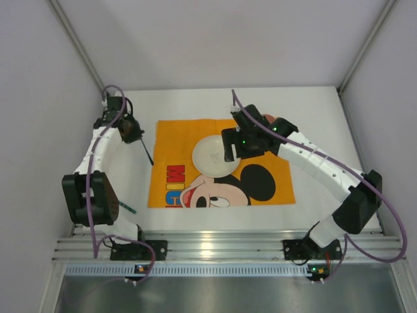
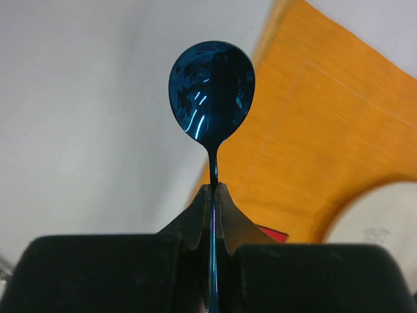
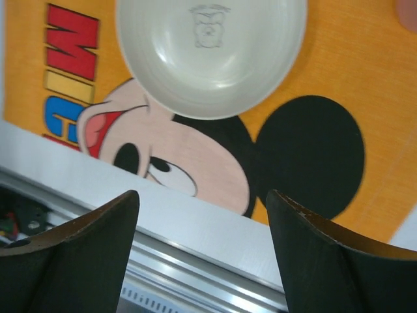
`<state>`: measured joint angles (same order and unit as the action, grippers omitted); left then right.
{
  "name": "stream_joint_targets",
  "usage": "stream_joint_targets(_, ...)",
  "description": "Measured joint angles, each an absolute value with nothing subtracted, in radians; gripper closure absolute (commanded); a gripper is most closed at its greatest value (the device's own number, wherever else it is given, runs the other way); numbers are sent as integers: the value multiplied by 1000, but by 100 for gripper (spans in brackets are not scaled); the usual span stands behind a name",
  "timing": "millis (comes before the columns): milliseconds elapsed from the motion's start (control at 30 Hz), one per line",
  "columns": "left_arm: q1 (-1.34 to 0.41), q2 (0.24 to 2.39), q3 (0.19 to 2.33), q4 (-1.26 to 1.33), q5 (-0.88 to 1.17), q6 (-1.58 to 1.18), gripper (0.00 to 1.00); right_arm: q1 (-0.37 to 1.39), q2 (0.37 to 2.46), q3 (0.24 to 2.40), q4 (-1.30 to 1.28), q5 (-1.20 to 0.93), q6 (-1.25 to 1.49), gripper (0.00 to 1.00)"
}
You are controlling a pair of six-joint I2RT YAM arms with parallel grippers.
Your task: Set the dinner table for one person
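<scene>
My left gripper (image 2: 214,189) is shut on the thin handle of a dark blue spoon (image 2: 212,91), whose bowl sticks out ahead of the fingers. From above, the spoon (image 1: 146,151) slants down over the dinner table (image 1: 313,104) just off the left edge of the orange Mickey Mouse placemat (image 1: 221,189). A white bowl (image 1: 210,156) rests on the placemat's upper middle. My right gripper (image 1: 229,149) hovers at the bowl's right side, open and holding nothing. In the right wrist view the bowl (image 3: 212,52) lies beyond the spread fingers (image 3: 98,235).
A pinkish object (image 1: 268,120) shows partly behind the right wrist at the placemat's far right corner. Grey walls close in the table on three sides. An aluminium rail (image 1: 221,246) carrying both arm bases runs along the near edge.
</scene>
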<state>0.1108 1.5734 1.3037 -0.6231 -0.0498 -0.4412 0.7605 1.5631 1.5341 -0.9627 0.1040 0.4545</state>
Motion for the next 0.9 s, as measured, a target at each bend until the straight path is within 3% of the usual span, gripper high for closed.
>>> stream_joint_targets(300, -246, 1580, 1460, -667, 97, -568, 100, 760, 1522, 1385, -613, -227, 561, 20)
stream_joint_targets(533, -336, 1579, 1504, -670, 151, -663, 100, 752, 1597, 1382, -444, -318, 619, 21)
stream_joint_targets(700, -381, 1573, 1492, -670, 169, -701, 100, 749, 1645, 1382, -377, -345, 659, 28)
stream_joint_targets(733, -388, 1572, 1488, -670, 172, -706, 100, 749, 1654, 1382, -361, -353, 667, 32)
stream_joint_targets(800, -397, 1570, 1485, -670, 178, -713, 100, 749, 1671, 1382, -330, -364, 675, 59)
stream_joint_targets(900, -402, 1563, 1481, -670, 183, -719, 100, 749, 1695, 1380, -299, -375, 697, 88)
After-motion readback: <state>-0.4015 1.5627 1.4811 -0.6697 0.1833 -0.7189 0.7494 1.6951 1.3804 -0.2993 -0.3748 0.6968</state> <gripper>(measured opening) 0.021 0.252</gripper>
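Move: Some 40 cm to the right hand's left, 8 cm farther out and 6 cm lower is the middle of the spoon, held in the left fingers with its handle trailing back towards the base. From the right hand the plate's middle is about 10 cm ahead, 7 cm left and 18 cm down; the cup is roughly 22 cm ahead, 17 cm right, 14 cm down. The left hand has the right gripper about 41 cm to its right, 13 cm back and 5 cm higher, and the plate 33 cm right, 3 cm back, 13 cm down. Carrying the spoon rightward to the plate's area, the left hand sweeps about 25 cm right while rising 8 cm, fast and then easing, keeps its grip, and turns some 25 degrees clockwise, fingers swinging towards the right. The open right hand comes 13 cm left to meet it, rolls about 35 degrees so its fingers point more to the left, then closes most of the way around the handle behind the left fingers. ##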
